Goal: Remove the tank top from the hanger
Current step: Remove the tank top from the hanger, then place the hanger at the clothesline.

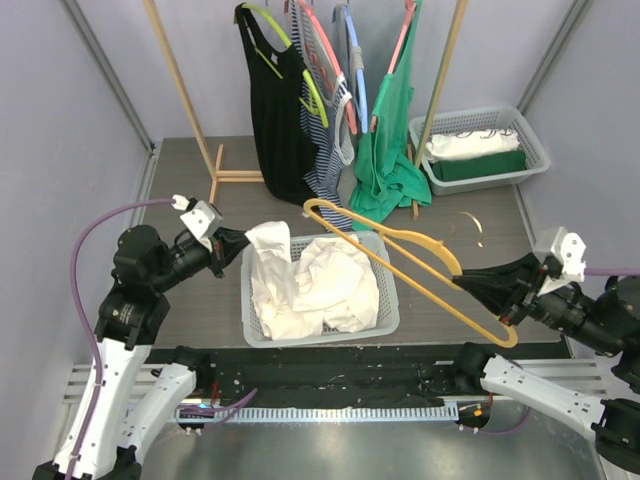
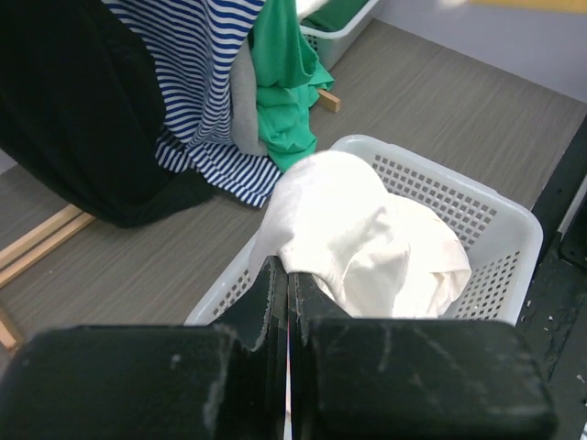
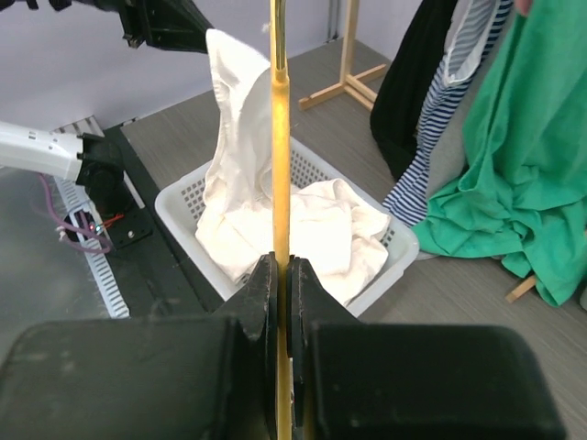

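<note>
The white tank top (image 1: 300, 285) lies bunched in a white mesh basket (image 1: 390, 320). One corner is drawn up into a peak at the basket's left rim. My left gripper (image 1: 238, 243) is shut on that corner. In the left wrist view its fingertips (image 2: 288, 270) pinch the edge of the tank top (image 2: 358, 238). The yellow hanger (image 1: 400, 250) slants over the basket, its bars bare in the top view. My right gripper (image 1: 470, 283) is shut on one of its shoulder arms. In the right wrist view the hanger (image 3: 280, 137) runs straight up from the right gripper (image 3: 283, 266).
A wooden rack (image 1: 185, 85) at the back carries black (image 1: 275, 110), striped (image 1: 325, 150) and green (image 1: 385, 150) garments on coloured hangers. A second basket (image 1: 535, 160) with folded white and green clothes stands back right. Grey walls close in both sides.
</note>
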Motion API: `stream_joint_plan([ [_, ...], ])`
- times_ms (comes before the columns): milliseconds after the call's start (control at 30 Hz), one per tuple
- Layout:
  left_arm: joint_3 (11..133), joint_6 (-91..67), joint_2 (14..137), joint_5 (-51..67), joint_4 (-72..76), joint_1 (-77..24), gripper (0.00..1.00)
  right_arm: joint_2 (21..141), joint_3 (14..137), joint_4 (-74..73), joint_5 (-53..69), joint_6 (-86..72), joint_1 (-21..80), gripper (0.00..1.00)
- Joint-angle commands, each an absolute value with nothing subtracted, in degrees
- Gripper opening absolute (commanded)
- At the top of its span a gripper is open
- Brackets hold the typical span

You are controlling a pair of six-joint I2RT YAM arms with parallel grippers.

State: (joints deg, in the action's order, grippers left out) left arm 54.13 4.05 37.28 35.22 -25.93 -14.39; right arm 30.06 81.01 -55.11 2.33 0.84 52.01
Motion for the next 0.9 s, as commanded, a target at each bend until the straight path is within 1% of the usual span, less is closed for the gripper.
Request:
stream_joint_plan([
  [0,53.7,1.06,37.0,32.34,-21.62,-13.8,0.0,29.0,84.81,-55.37,-2.81,0.09,52.03,0.01],
  [100,53.53,0.36,37.09,37.69,-21.62,-13.89,0.0,28.83,85.52,-55.37,-3.86,0.09,52.21,0.01],
  [267,54.93,-5.0,39.72,52.34,-21.27,-15.55,0.0,28.83,84.2,-51.52,-6.15,0.09,52.65,0.01],
  [367,56.77,-7.56,41.39,55.71,-21.01,-17.84,0.0,29.18,82.36,-47.92,-8.61,0.35,52.91,0.01],
  [433,57.39,-7.91,42.44,55.37,-21.18,-19.77,0.01,29.97,81.39,-46.24,-9.66,0.35,52.91,0.01],
  [467,57.22,-7.82,42.97,54.85,-21.62,-20.38,0.08,30.32,81.04,-44.66,-9.75,0.44,52.91,0.01],
  [500,56.61,-7.47,44.11,53.36,-22.06,-21.09,0.55,31.11,80.51,-43.95,-9.84,0.44,52.91,0.01],
  [533,56.17,-5.12,44.64,52.65,-22.84,-22.22,0.85,31.64,80.33,-43.34,-9.93,0.35,52.91,0.01],
  [567,55.73,-3.27,45.17,51.34,-24.85,-22.85,0.99,32.08,80.16,-42.2,-9.93,0.26,52.91,0.01],
  [633,55.11,-0.28,46.4,43.89,-27.84,-24.16,1.0,33.48,79.63,-41.4,-9.15,0.09,53.0,0.01],
  [700,56.24,8.85,47.46,37.75,-35.39,-24.61,1.0,34.45,79.63,-40.26,-8.35,0.09,52.91,0.01],
  [767,57.65,14.55,49.13,33.77,-40.49,-24.7,1.0,35.68,79.8,-39.99,-8.09,0.09,53.08,0.01],
  [800,59.74,16.07,49.65,31.75,-45.91,-24.78,1.0,36.21,80.24,-39.82,-7.91,0.09,52.91,0.01],
  [867,63.17,18.36,50.36,27.52,-50.34,-24.7,1.0,37.96,80.68,-39.9,-6.43,0.09,52.91,0.01],
])
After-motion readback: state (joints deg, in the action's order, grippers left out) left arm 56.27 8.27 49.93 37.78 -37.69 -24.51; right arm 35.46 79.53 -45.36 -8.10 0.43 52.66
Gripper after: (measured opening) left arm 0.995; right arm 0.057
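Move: The basket, with most of the cream tank top heaped in it, has its middle about 14 cm right of the left hand, level with it fore and aft and some 28 cm below; that hand still pinches the tank top's raised end. The black tank top hangs roughly 26 cm ahead and 5 cm right, about level in height. From the hanger-holding right hand, the basket lies about 21 cm left, 12 cm ahead and 36 cm below. The tank top's pinched end is drawn right and back about 7 cm, roughly level, farther in over the basket by the left hand, which turns some 20 degrees clockwise; its fingers open wide and let go, then it sinks about 7 cm towards the heap, fingers tipping down. The right hand keeps the bare hanger pinched, easing right and up, then swinging it forward and back left. ##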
